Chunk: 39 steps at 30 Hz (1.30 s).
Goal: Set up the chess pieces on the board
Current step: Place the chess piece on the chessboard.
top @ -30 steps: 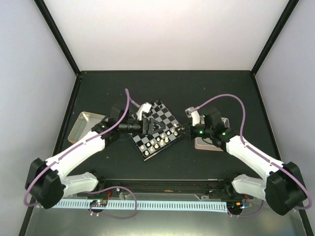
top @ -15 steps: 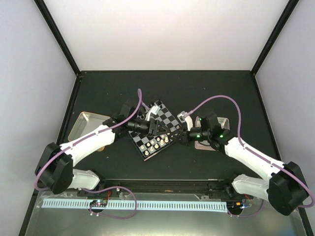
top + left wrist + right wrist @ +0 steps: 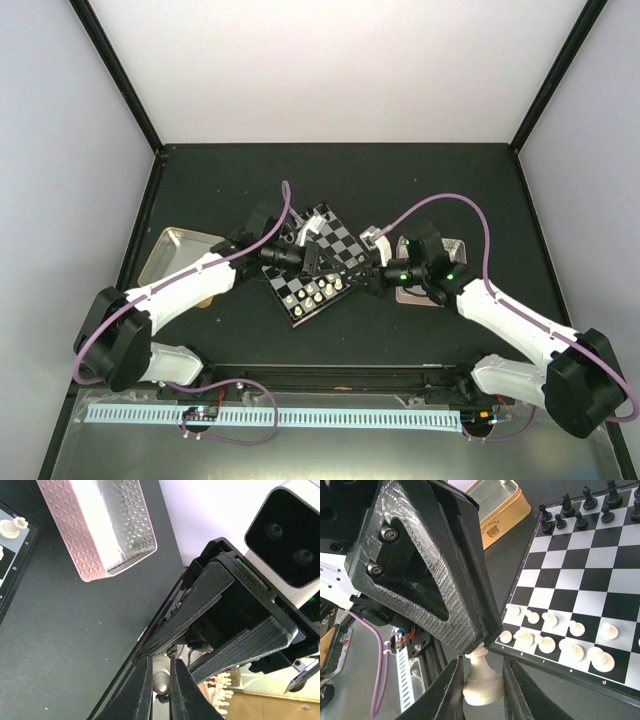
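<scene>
A cream-white chess piece (image 3: 482,685) hangs above the right part of the board (image 3: 580,587). My right gripper (image 3: 483,667) is shut on its wide base. My left gripper (image 3: 160,665) is shut on the piece's narrow top (image 3: 161,680), reaching across the board (image 3: 340,240) to meet the right gripper (image 3: 372,277). White chessmen (image 3: 555,640) stand in two rows along the board's near edge. Black chessmen (image 3: 570,510) stand at its far side.
A shiny metal tin (image 3: 175,255) lies left of the board. The pink perforated tray (image 3: 100,525) sits right of the board, largely under my right arm in the top view. The two arms meet tip to tip over the board's near right corner.
My left arm moved a little further right over the board to the right gripper, and its fingers closed on the top of the white piece. The right gripper shifted slightly left, still holding the piece.
</scene>
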Tool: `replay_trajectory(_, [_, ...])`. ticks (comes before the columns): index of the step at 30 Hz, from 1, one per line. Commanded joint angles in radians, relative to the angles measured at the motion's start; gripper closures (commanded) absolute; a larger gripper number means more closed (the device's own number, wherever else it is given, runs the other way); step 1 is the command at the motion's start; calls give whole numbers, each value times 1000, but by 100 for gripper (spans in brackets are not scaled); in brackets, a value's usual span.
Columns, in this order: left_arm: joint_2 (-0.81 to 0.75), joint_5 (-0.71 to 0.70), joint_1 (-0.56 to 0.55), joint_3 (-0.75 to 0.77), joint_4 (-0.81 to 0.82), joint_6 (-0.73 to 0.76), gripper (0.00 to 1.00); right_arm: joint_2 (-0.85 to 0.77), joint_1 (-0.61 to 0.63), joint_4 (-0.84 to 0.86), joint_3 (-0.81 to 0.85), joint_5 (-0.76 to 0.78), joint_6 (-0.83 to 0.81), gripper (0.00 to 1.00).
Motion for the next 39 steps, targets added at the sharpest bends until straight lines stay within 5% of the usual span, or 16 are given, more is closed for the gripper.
replay_trajectory(1, [4, 35, -5, 22, 43, 8, 98, 0, 6, -1, 17, 37, -9, 74])
replay_trajectory(7, [-24, -91, -6, 21, -35, 80, 98, -12, 5, -66, 22, 164, 6, 45])
replay_trajectory(19, [-82, -638, -133, 129, -242, 180, 98, -292, -14, -247, -52, 670, 214, 30])
replay_trajectory(26, [102, -867, -258, 283, -359, 227, 99, -384, -33, -435, -43, 958, 371, 29])
replay_trajectory(39, [370, -910, -293, 446, -473, 250, 97, -336, -40, -436, -58, 965, 383, 29])
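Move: Both hands still grip one white piece, shared above the board. For the left hand its empty square, third in the outer row from the board's right corner, lies some 6 cm ahead, 3 right and 16 below; the white knight stands about 7 ahead and 5 right, the corner rook 9 ahead and 8 right. From the right hand the pink box lies roughly 8 ahead, 23 to the right and 15 below. Down and forward over the board goes the left hand, about 8 cm lower by the end, keeping its pinch on the white piece while the wrist swings the fingers from nearly level to steeply down. The right hand opens to let go, dips a little off the piece, then withdraws some 16 cm right and slightly forward towards the pink box, turning clockwise. ##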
